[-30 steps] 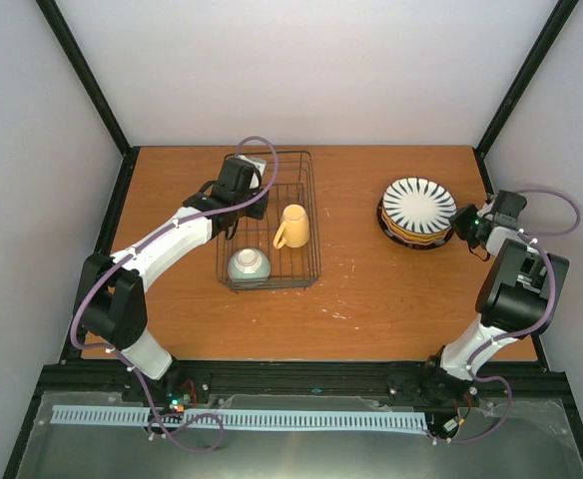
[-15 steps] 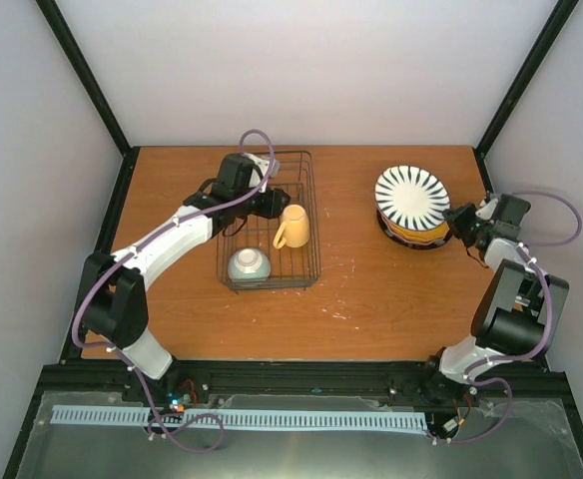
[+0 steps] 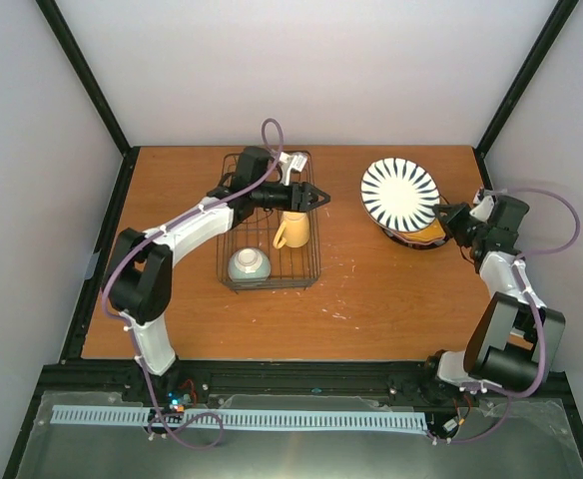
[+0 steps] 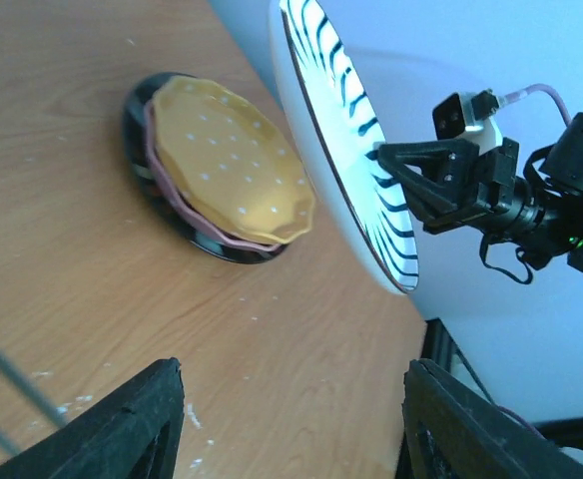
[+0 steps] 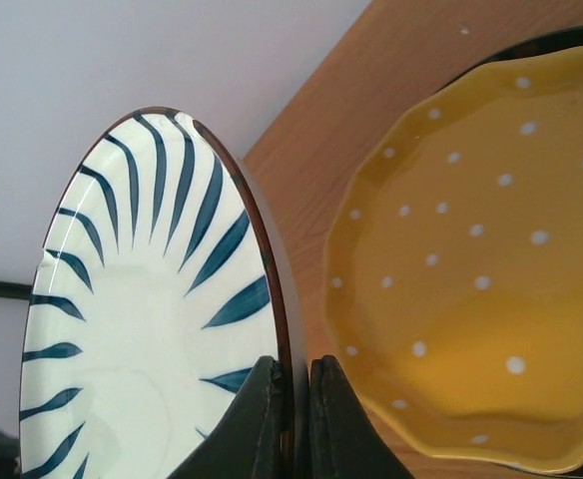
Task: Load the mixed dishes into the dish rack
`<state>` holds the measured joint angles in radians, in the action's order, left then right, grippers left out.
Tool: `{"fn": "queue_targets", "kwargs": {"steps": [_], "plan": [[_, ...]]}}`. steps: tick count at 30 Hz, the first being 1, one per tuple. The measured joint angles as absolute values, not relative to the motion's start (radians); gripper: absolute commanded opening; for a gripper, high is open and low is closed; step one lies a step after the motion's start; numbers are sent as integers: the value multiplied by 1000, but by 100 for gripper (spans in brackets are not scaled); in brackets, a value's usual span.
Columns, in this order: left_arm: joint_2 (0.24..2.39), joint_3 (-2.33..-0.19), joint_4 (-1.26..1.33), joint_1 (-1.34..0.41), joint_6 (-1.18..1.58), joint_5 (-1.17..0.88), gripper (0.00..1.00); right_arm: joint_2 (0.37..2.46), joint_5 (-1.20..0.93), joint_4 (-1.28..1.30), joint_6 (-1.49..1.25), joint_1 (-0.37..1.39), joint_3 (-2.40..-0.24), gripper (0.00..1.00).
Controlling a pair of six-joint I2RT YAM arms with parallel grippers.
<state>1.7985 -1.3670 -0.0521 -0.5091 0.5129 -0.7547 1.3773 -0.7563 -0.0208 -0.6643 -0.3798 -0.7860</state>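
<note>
My right gripper is shut on the rim of the white plate with black stripes, holding it tilted on edge above the stack. The orange-yellow scalloped plate tops that stack, over a pink plate and a dark-rimmed one. The dish rack holds the yellow mug and the pale blue-green bowl. Above the rack's right side, my left gripper points toward the raised plate. It is open, with only bare table between its fingers.
The plate stack sits near the table's right edge, close to the black corner post. Bare wooden table lies between rack and stack. A grey wall runs along the back.
The right gripper has lifted the striped plate off the stack, tipped it up and carried it left. The left arm has swung out of the rack to point right, its jaws widening.
</note>
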Motion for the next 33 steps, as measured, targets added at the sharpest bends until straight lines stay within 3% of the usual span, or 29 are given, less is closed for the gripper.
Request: {"fn": "queue_targets", "kwargs": {"steps": [17, 21, 24, 27, 29, 31, 33], "plan": [[1950, -1503, 76, -596, 672, -888, 60, 1308, -771, -19, -678, -240, -756, 3], [1968, -1528, 76, -593, 689, -886, 40, 1307, -752, -20, -692, -176, -757, 3], [1989, -1539, 65, -590, 722, -872, 4, 1306, -732, -33, -696, -126, -762, 3], [2020, -1549, 51, -561, 760, -834, 0, 1306, -703, -57, -665, -91, -771, 3], [2026, -1550, 51, -552, 769, -856, 1, 1310, -676, -48, -656, -72, -774, 11], [2021, -1554, 28, -553, 760, -849, 1, 1312, -658, -34, -651, -65, -776, 32], [2012, -1570, -20, -561, 703, -825, 1, 1312, -656, 1, -651, -56, -791, 44]]}}
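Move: The striped plate, already pinched at its right rim by the right hand, has its middle about 19 cm to the right of the left hand, 4 cm ahead and 4 cm below. The yellow mug in the rack is roughly 7 cm left of the left hand, 3 cm ahead and 15 cm down. From the right hand the plate's middle is 9 cm left and 4 cm ahead, the open left gripper some 28 cm left, and the yellow plate stack 8 cm ahead, 2 cm left, 11 cm below. The striped plate is carried about 11 cm left by the right hand, rising slightly and turning some 15 degrees counter-clockwise, towards the left gripper. The open left hand reaches about 6 cm right to meet the plate, then dips and edges forward as its fingers close and pinch the near-side left rim; finally the right fingers start to part around their rim. ##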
